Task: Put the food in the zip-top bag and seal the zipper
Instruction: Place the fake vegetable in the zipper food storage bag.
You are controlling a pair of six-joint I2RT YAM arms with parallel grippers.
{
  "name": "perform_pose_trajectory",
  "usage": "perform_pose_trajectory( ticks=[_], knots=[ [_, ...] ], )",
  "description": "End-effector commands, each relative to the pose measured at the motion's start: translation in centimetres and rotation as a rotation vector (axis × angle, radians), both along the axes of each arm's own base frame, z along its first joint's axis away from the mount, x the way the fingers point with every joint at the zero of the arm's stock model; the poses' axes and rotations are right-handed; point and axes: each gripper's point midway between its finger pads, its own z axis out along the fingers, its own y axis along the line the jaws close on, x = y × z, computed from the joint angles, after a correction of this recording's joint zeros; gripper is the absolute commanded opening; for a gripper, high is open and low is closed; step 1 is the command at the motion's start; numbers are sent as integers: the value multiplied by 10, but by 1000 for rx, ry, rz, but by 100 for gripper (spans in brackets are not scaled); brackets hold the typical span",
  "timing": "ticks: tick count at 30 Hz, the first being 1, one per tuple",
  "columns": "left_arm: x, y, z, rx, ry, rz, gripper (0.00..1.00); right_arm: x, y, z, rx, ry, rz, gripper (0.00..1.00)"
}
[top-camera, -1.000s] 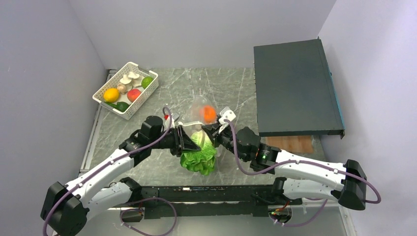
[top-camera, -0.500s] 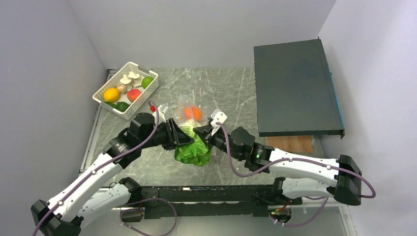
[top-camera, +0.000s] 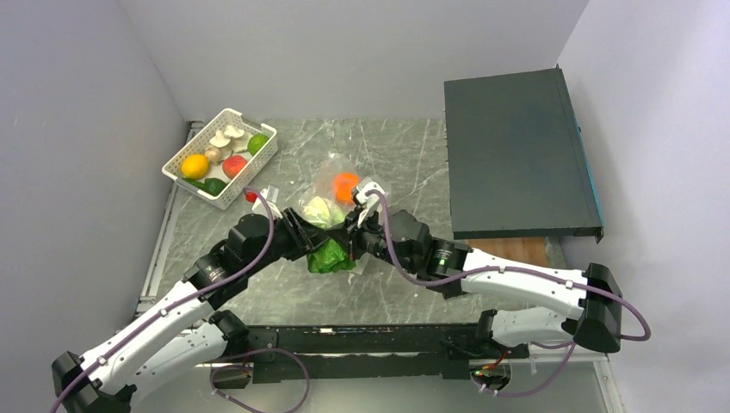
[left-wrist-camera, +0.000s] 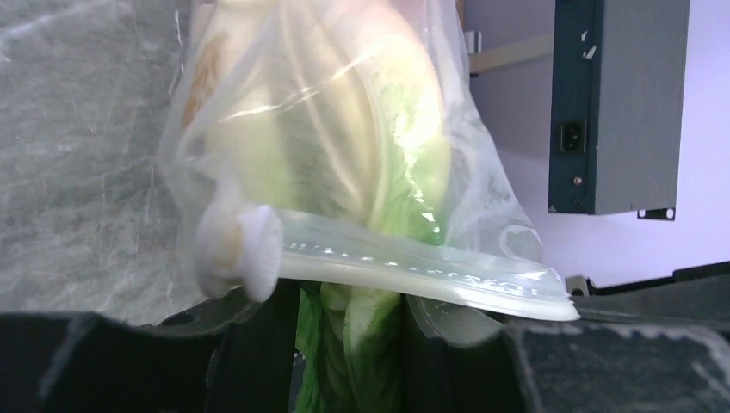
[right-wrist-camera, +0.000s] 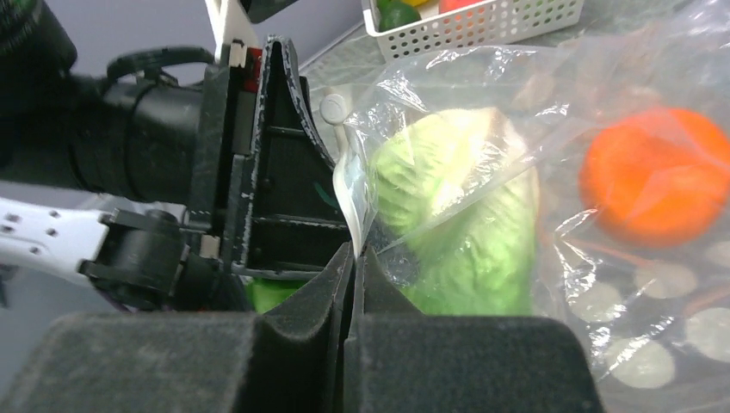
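Observation:
The clear zip-top bag (top-camera: 330, 175) lies mid-table with a red-orange round fruit (top-camera: 346, 186) inside. The leafy green lettuce (top-camera: 330, 256) goes pale end first through the bag's mouth, and its green leaves hang out toward me. My left gripper (left-wrist-camera: 349, 348) is shut on the lettuce (left-wrist-camera: 361, 172), just below the zipper (left-wrist-camera: 413, 268) and its white slider (left-wrist-camera: 243, 251). From the right, my right gripper (right-wrist-camera: 356, 255) is shut on the bag's rim and holds the mouth up. In the right wrist view the lettuce (right-wrist-camera: 460, 215) and the fruit (right-wrist-camera: 658, 176) show through the plastic.
A white slotted basket (top-camera: 251, 169) at the far left holds a yellow-orange citrus, a red fruit, a green fruit, a dark green vegetable and mushrooms. A dark flat box (top-camera: 516, 155) fills the right side, with a wooden board (top-camera: 510, 251) under its near edge.
Both grippers have moved left with the bag and lettuce. The lettuce has gone deeper into the bag, so less green leaf hangs out.

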Motion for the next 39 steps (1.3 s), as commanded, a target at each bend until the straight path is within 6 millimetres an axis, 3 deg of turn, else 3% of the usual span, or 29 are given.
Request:
perform_pose_trajectory(
  ticks=[1,7,13,17,19,24,26,27,32,39],
  knots=[
    [20,3,40,-82,-153,95,2,-7,1,28,116,203,-56,0],
    [12,21,48,-116,-187,159,7,-5,-7,36,196,366,-155,0],
    [6,24,47,-137,-170,162,22,-12,8,35,295,531,-134,0],
    [3,17,46,-40,-125,105,44,-10,17,34,329,602,-126,0],
    [0,17,36,37,-69,81,55,-6,17,34,344,625,-125,0],
    [-9,10,36,72,-30,12,74,9,15,22,385,738,-113,0],
    [-14,7,43,44,-46,-20,94,14,12,16,397,774,-109,0],
    [-17,6,48,31,-59,-36,99,17,10,13,400,787,-112,0],
    [-29,11,66,45,-80,-84,100,27,-4,13,426,780,-148,0],
    [-45,18,86,43,-115,-130,100,28,-5,3,410,792,-133,0]
  ],
)
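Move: The left hand holds the lettuce, its middle within about 2 cm of the finger pads and its pale stem end already inside the bag. The bag mouth's centre lies some 4 cm ahead and 1 cm left of this hand; the orange in the bag is about 14 cm ahead, 5 cm right and 8 cm lower. From the right hand, pinching the rim, the lettuce's middle is level fore and aft, roughly 2 cm left and 4 cm lower; the orange is about 14 cm ahead, 3 cm right and 12 cm lower. Left fingers let go of the lettuce at the bag mouth: the hand first lifts it about 2 cm and edges left, sinks a little, opens wide, then backs off and rises some 5 cm, clear of it. Meanwhile the right hand keeps its pinch on the rim and rolls about 50 degrees around its fingers, its forward side going down, then shifts about 4 cm forward and sinks. ##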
